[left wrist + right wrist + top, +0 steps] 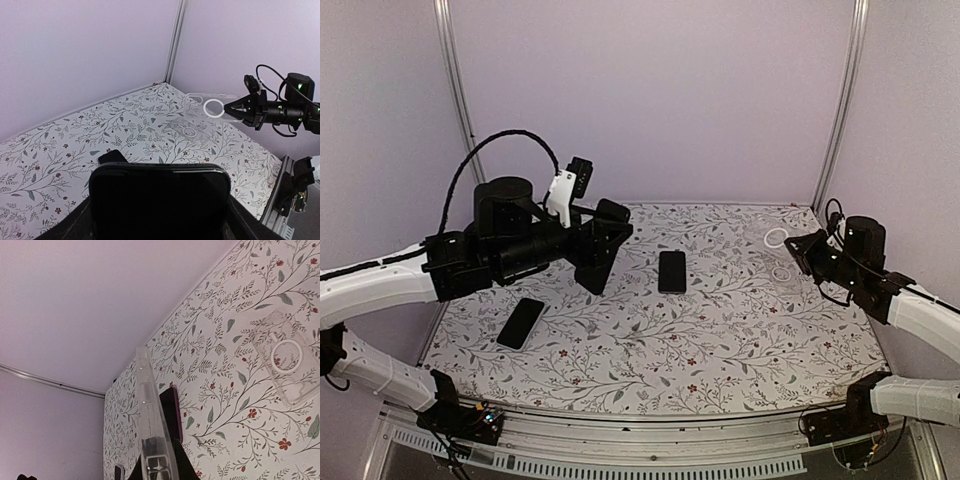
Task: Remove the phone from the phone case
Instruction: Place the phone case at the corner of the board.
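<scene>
A black phone (160, 200) fills the space between the jaws of my left gripper (600, 250), which is shut on its two long sides above the left of the table. The phone is bare, with no shell on it. The clear phone case (213, 107), with a white ring on its back, hangs in the air at the far right, with my right gripper (798, 247) shut on one end of it. In the right wrist view the case (150, 410) stands edge-on out of the jaws. The two grippers are well apart.
A second clear case (781, 272) with a ring lies flat on the floral table (720, 340) under the right gripper. One black phone (672, 271) lies at the table's middle, another (521, 323) near the left edge. Lavender walls and metal posts close in the back.
</scene>
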Controlling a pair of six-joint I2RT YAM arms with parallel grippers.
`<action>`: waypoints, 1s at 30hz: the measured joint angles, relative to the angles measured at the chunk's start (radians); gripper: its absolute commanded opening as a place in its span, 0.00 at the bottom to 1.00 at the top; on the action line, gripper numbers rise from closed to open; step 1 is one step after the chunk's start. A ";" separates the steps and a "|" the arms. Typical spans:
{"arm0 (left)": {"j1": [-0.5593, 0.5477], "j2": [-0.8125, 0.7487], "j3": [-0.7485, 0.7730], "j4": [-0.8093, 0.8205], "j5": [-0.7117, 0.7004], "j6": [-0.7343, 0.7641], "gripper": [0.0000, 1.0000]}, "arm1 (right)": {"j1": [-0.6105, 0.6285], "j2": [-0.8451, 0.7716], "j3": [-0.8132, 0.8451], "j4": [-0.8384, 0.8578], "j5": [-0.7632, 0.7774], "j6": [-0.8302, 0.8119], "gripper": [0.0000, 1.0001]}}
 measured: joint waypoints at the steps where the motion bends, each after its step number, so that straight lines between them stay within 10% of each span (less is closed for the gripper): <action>1: 0.002 -0.006 -0.006 -0.004 0.000 -0.006 0.35 | -0.039 -0.003 -0.004 0.000 -0.003 -0.001 0.00; 12: 0.014 -0.052 -0.021 -0.064 0.002 -0.050 0.35 | -0.410 0.131 -0.023 0.079 -0.103 -0.032 0.00; 30: 0.016 -0.094 -0.021 -0.112 0.008 -0.092 0.35 | -0.592 0.538 -0.012 0.289 -0.200 -0.018 0.00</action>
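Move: For the clear case in my right hand, the free spot near the board's right edge, towards the far corner, lies some 14 cm ahead, 16 cm to the right and 20 cm down. An empty case already lies about 15 cm ahead of this hand and 5 cm to its right; the bare phone lies 11 cm ahead and 27 cm left, both on the table. From my left hand that spot is roughly 21 cm ahead, 59 cm right and 32 cm down. Keeping my pinch on the clear case, I swing my right hand some 18 cm to the right, past the lying case towards the board's right edge, first nearly level, then sinking about 13 cm, easing forward as I go. The wrist turns clockwise and tips the fingers downward. My left hand keeps its phone and drifts slightly left. ##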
